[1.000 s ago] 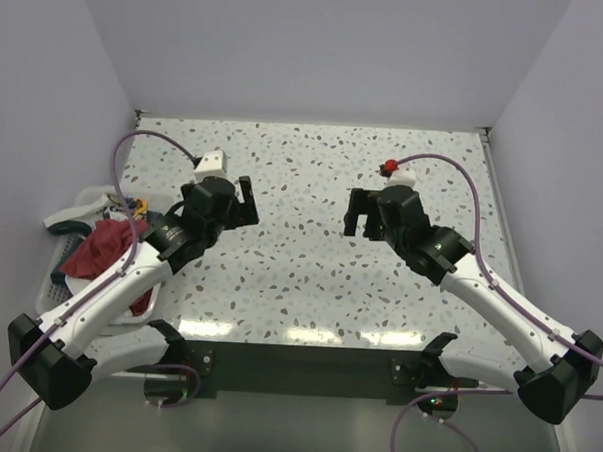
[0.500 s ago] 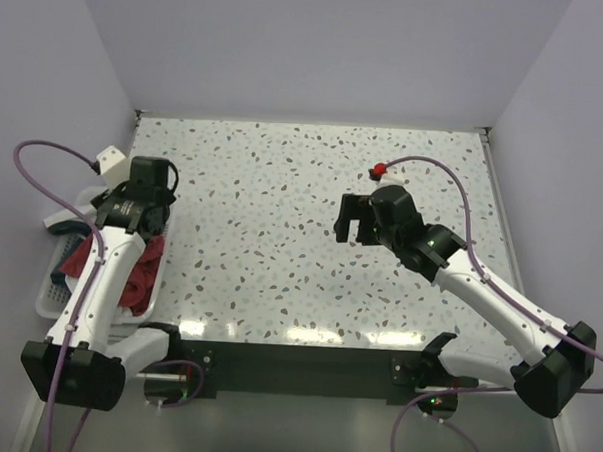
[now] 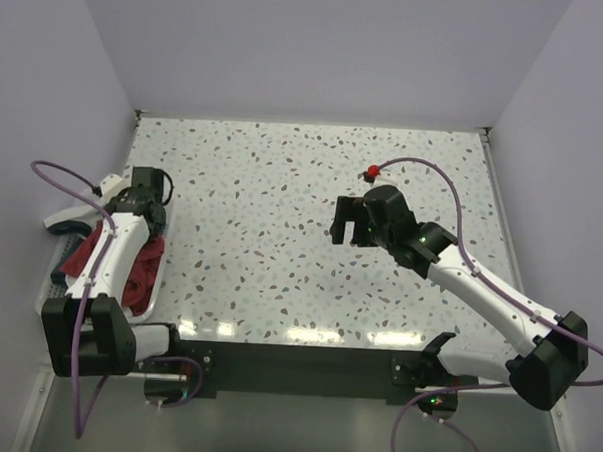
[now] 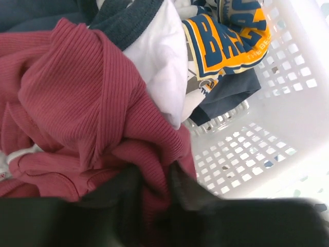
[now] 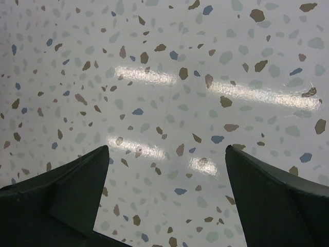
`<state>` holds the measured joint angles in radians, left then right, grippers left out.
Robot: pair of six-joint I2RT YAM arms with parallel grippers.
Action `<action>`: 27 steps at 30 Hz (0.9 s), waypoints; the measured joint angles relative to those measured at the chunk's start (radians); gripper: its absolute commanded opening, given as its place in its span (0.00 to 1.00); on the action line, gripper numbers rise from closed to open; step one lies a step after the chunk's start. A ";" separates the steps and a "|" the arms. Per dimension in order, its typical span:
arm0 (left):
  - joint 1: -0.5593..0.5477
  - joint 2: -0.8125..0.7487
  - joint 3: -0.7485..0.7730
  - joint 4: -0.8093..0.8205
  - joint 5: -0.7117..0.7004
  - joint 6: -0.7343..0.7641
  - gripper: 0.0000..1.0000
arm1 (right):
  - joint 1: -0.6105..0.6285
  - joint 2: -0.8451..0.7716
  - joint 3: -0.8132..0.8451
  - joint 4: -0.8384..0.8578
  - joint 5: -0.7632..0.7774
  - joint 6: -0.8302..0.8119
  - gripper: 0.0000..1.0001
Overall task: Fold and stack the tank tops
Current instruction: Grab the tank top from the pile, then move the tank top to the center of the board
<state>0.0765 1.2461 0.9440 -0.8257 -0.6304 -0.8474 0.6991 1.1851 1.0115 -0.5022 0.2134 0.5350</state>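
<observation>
The dark red tank top [image 4: 77, 103] lies crumpled in a white mesh basket [image 4: 288, 118] at the table's left edge. Beside it is the white tank top [image 4: 159, 56] with navy trim and a blue-yellow print. My left gripper [image 4: 154, 177] reaches down into the basket, and its fingers are pinched on a raised fold of the red cloth. From above, the left arm covers much of the red tank top [image 3: 144, 269]. My right gripper [image 5: 167, 149] hovers open over bare table right of centre, with nothing between its fingers.
The basket [image 3: 54, 285] hangs partly off the left side of the speckled table [image 3: 283, 185]. Walls close in the back and both sides. The right gripper [image 3: 347, 220] sits mid-table, with its purple cable arching behind it.
My left arm swung from the table's middle left over to the basket, dropped into it and closed its fingers on the red cloth. The right gripper drifted slightly left.
</observation>
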 measured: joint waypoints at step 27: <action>-0.386 -0.032 0.678 0.005 0.147 0.231 0.00 | 0.000 0.059 0.140 -0.011 0.068 -0.001 0.98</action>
<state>-0.3099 1.2144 1.6222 -0.8207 -0.4831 -0.6167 0.6991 1.2442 1.1511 -0.5137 0.2813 0.5343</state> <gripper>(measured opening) 0.066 0.985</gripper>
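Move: The dark-red tank top lies bunched in the basket, a fold of it already between the left gripper's half-closed fingers; its middle is some 6 cm back, 3 cm left and 3 cm below. The orange-lettered shirt sits about 7 cm ahead and 3 cm left, the white shirt 5 cm ahead and 9 cm left, the basket's right wall level and about 9 cm right. From the right gripper, the tank top is roughly 54 cm left, 9 cm back and lower. Finish closing the left gripper to pinch the tank top's fold, then lift steeply out of the basket, about 26 cm, tipping the fingers up towards forward. Once high, keep the grip and swing right roughly 14 cm and somewhat forward, turning clockwise, to bring the cloth over the table. Raise the empty, open right gripper about 4 cm, easing it forward. ##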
